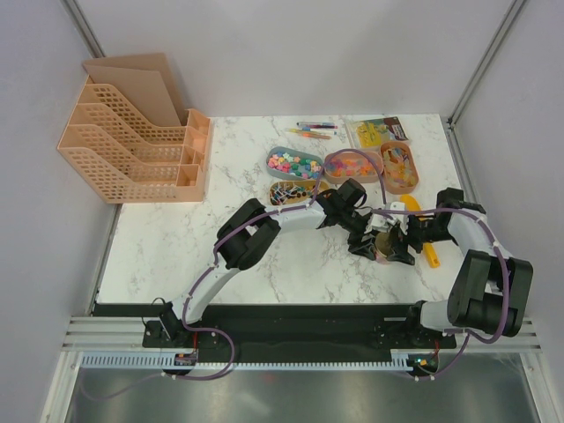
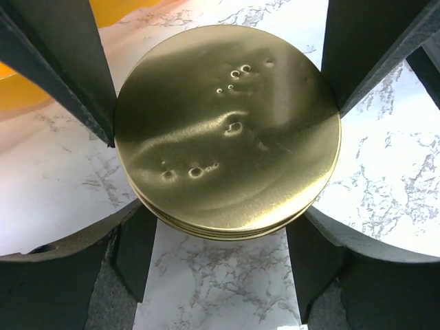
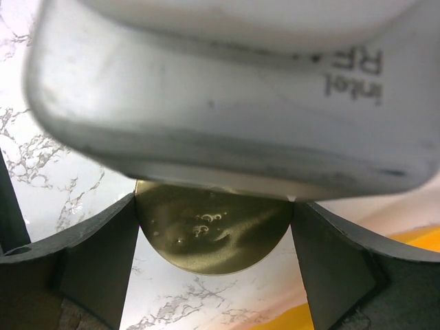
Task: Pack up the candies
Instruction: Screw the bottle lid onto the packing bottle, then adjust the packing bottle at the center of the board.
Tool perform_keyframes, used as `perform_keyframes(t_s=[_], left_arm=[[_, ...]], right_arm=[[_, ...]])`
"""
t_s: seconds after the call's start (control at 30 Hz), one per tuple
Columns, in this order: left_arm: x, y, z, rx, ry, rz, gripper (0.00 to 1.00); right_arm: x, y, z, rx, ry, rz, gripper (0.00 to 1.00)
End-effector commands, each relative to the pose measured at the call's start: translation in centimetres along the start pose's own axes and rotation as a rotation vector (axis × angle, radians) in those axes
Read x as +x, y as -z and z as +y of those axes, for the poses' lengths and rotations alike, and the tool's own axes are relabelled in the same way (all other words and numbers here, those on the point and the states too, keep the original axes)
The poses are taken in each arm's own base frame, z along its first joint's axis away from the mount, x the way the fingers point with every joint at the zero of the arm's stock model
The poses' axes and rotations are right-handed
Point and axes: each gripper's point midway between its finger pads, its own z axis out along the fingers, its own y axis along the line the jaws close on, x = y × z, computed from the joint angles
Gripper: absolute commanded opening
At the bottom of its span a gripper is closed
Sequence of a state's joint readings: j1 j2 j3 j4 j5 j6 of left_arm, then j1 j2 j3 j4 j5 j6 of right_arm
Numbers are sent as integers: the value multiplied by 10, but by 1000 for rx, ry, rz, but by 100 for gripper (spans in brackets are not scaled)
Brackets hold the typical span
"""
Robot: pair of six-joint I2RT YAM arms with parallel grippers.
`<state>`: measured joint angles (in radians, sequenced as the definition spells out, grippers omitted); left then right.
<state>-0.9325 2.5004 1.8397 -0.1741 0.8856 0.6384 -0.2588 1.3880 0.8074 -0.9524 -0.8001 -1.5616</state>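
The candies lie in oval trays at the back: mixed bright ones (image 1: 293, 164), pink-orange ones (image 1: 352, 163), more in an orange tray (image 1: 398, 166), and dark wrapped ones (image 1: 286, 192). A gold-lidded jar (image 1: 385, 243) stands on the marble in front of them, with its lid (image 2: 227, 130) filling the left wrist view. My left gripper (image 1: 368, 238) reaches down over the jar, and its fingers (image 2: 82, 75) press on both sides. From the right, my right gripper (image 1: 404, 240) has its fingers (image 3: 96, 254) against the lid (image 3: 213, 237) on both sides. No candy shows near the jar.
A yellow-orange scoop (image 1: 431, 256) lies just right of the jar, under the right arm. Thin pens (image 1: 315, 130) and a clear packet (image 1: 377, 130) sit at the back edge. A peach file organizer (image 1: 132, 141) stands at the back left. The left wrist camera housing (image 3: 227, 89) hangs over the lid.
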Motion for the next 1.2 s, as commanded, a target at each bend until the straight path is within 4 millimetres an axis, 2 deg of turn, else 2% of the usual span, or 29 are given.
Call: perform_keyframes(t_s=[0.0, 0.1, 0.3, 0.43, 0.5, 0.53, 0.6, 0.63, 0.7, 0.73, 0.87, 1.0, 1.1, 1.17], left_arm=[[303, 79, -184, 89, 895, 992, 6], [303, 79, -184, 89, 895, 992, 6], [304, 80, -183, 84, 892, 1000, 7], [304, 80, -179, 63, 875, 1015, 19], [302, 80, -178, 63, 871, 1012, 36], [300, 79, -177, 62, 867, 1007, 49], [298, 78, -175, 58, 854, 1002, 60], [297, 79, -175, 57, 849, 1001, 71], [292, 78, -170, 47, 837, 980, 82], [289, 78, -172, 55, 831, 973, 100], [281, 78, -166, 29, 797, 952, 100], [310, 87, -153, -81, 768, 1052, 100], [322, 91, -152, -128, 780, 1107, 100], [323, 94, -154, -143, 809, 1112, 100]], right_arm=[[39, -6, 48, -103, -235, 159, 34], [41, -7, 48, -89, -250, 167, 31], [41, -6, 47, -83, -248, 166, 32], [39, -6, 46, -83, -238, 160, 34], [36, -5, 45, -89, -226, 149, 36], [33, -4, 42, -83, -216, 143, 36], [31, -4, 40, -86, -206, 132, 37], [28, -2, 35, -82, -198, 127, 38], [25, -1, 36, -104, -198, 118, 40], [20, 1, 32, -107, -171, 104, 41], [12, 3, 33, -155, -190, 78, 42], [11, 4, 29, -164, -166, 73, 42], [13, 4, 26, -165, -152, 82, 42], [16, 6, 23, -161, -133, 99, 42]])
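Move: Between the right fingers sits the bottle lid, about 1 cm left of that hand point and level with it, with the packing bottle some 6 cm below. The yellow scoop lies about 10 cm to the right hand's right and 3 cm ahead, on the table. The orange box stands roughly 20 cm ahead and 5 cm right. The left fingers clasp the bottle, its middle about 2 cm right of their point, with the lid some 6 cm above them. Keeping its hold on the lid, the right hand turns about 5 degrees clockwise, pauses, and turns back. The left fingers, still on the bottle until then, spread wide and let go. Both hands then ease forward, the left about 2.5 cm while turning some 10 degrees counter-clockwise, the right about 1.5 cm forward and 1 cm right towards the scoop, lid still pinched. ##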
